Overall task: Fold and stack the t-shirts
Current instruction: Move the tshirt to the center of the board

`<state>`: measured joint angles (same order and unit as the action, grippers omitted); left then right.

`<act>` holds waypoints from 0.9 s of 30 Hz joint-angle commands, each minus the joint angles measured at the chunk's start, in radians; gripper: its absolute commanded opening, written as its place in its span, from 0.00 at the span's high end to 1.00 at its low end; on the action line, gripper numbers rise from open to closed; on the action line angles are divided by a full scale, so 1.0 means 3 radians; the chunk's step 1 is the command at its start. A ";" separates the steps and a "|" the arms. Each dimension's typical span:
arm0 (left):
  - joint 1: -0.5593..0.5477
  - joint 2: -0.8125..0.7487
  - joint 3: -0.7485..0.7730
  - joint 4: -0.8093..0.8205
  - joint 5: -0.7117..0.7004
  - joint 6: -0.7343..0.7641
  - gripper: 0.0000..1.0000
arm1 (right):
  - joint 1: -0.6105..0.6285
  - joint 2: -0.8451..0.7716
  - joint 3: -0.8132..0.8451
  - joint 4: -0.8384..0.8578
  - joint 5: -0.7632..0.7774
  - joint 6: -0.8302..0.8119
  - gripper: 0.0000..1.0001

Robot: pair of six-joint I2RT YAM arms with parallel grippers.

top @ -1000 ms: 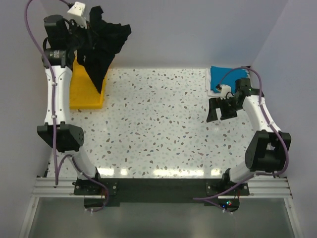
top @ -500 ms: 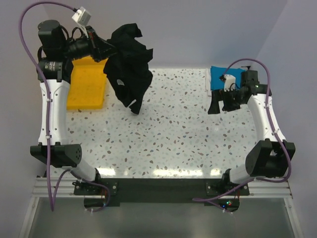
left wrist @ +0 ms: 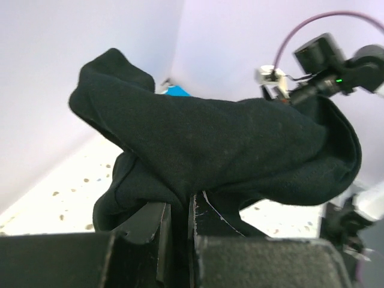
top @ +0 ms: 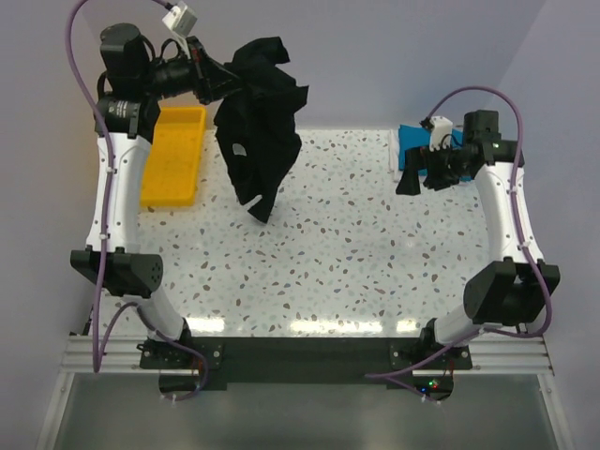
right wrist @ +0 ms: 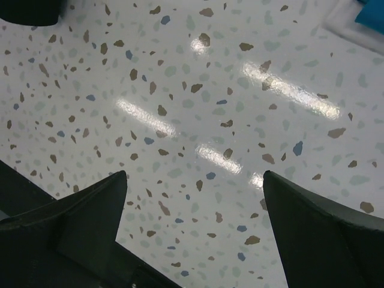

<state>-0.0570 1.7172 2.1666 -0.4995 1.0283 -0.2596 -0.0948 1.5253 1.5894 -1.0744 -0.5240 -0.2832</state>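
Observation:
My left gripper (top: 225, 81) is shut on a bunch of the black t-shirt (top: 262, 131), which hangs crumpled in the air above the table's far left, its lowest tip near the surface. In the left wrist view the black cloth (left wrist: 210, 144) drapes over the fingers of the left gripper (left wrist: 180, 210). The blue t-shirt (top: 413, 142) lies at the far right corner, partly hidden by the right arm, with a white cloth edge (top: 393, 157) along its left side. My right gripper (top: 418, 174) hovers open just in front of it, and the right gripper (right wrist: 195, 180) has only table between its fingers.
A yellow plastic tray (top: 173, 155) stands at the far left, beside the left arm. The speckled table (top: 337, 253) runs to walls at the back and both sides. A corner of blue cloth (right wrist: 372, 11) shows at the top right of the right wrist view.
The left arm has swung right, carrying the black t-shirt off the yellow tray and out over the table. The right gripper has lifted and drawn back toward the far right corner.

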 commanded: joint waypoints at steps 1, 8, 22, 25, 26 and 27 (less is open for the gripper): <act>-0.0172 0.0207 0.0360 0.0081 -0.0344 0.0235 1.00 | -0.0006 0.0197 0.0214 -0.0167 -0.0130 -0.0078 0.01; -0.0408 0.0391 0.0754 0.0800 -0.0529 0.0191 1.00 | -0.0006 -0.0123 -0.0246 0.0145 -0.0028 0.0162 0.01; -0.0578 -0.0792 -0.1518 0.0234 0.0274 0.1718 0.98 | -0.0006 -0.0283 -0.0323 0.0140 0.0182 -0.0135 0.01; -0.0327 -0.1116 -0.2403 -0.0516 0.0040 0.2876 0.61 | -0.0001 -0.0090 -0.0200 0.0064 0.0065 -0.0252 0.01; -0.0286 -0.1163 -0.2572 -0.0771 -0.0290 0.3265 0.55 | -0.0001 -0.0053 -0.0185 -0.0007 -0.0037 -0.0298 0.01; -0.0184 -0.1219 -0.2928 -0.1032 -0.0501 0.3760 0.50 | 0.0009 -0.0018 -0.0210 -0.0008 -0.0063 -0.0344 0.01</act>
<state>-0.1673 1.3983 1.4513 -0.5297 1.0103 0.3904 -0.0944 1.4830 1.4906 -1.0557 -0.4973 -0.3244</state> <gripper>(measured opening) 0.467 0.986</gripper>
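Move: The left gripper already holds the black t-shirt, hanging clear of the board. The board's center, where the shirt is going, is about 15 cm to this gripper's right, some 3 cm back and 48 cm below. The yellow bin is roughly 18 cm ahead, 19 cm to the left and 45 cm below. From the open, empty right gripper, the board's center is about 28 cm left, 3 cm ahead and 23 cm down. Fling the held black shirt towards the board's center: swing the left gripper about 4 cm forward and on to the right, lift slightly, then whip it back and steeply down some 19 cm, drifting left again. Let the fingers dip just below level and open partway during the drop. Keep the right gripper open and empty, easing slightly down and back. ##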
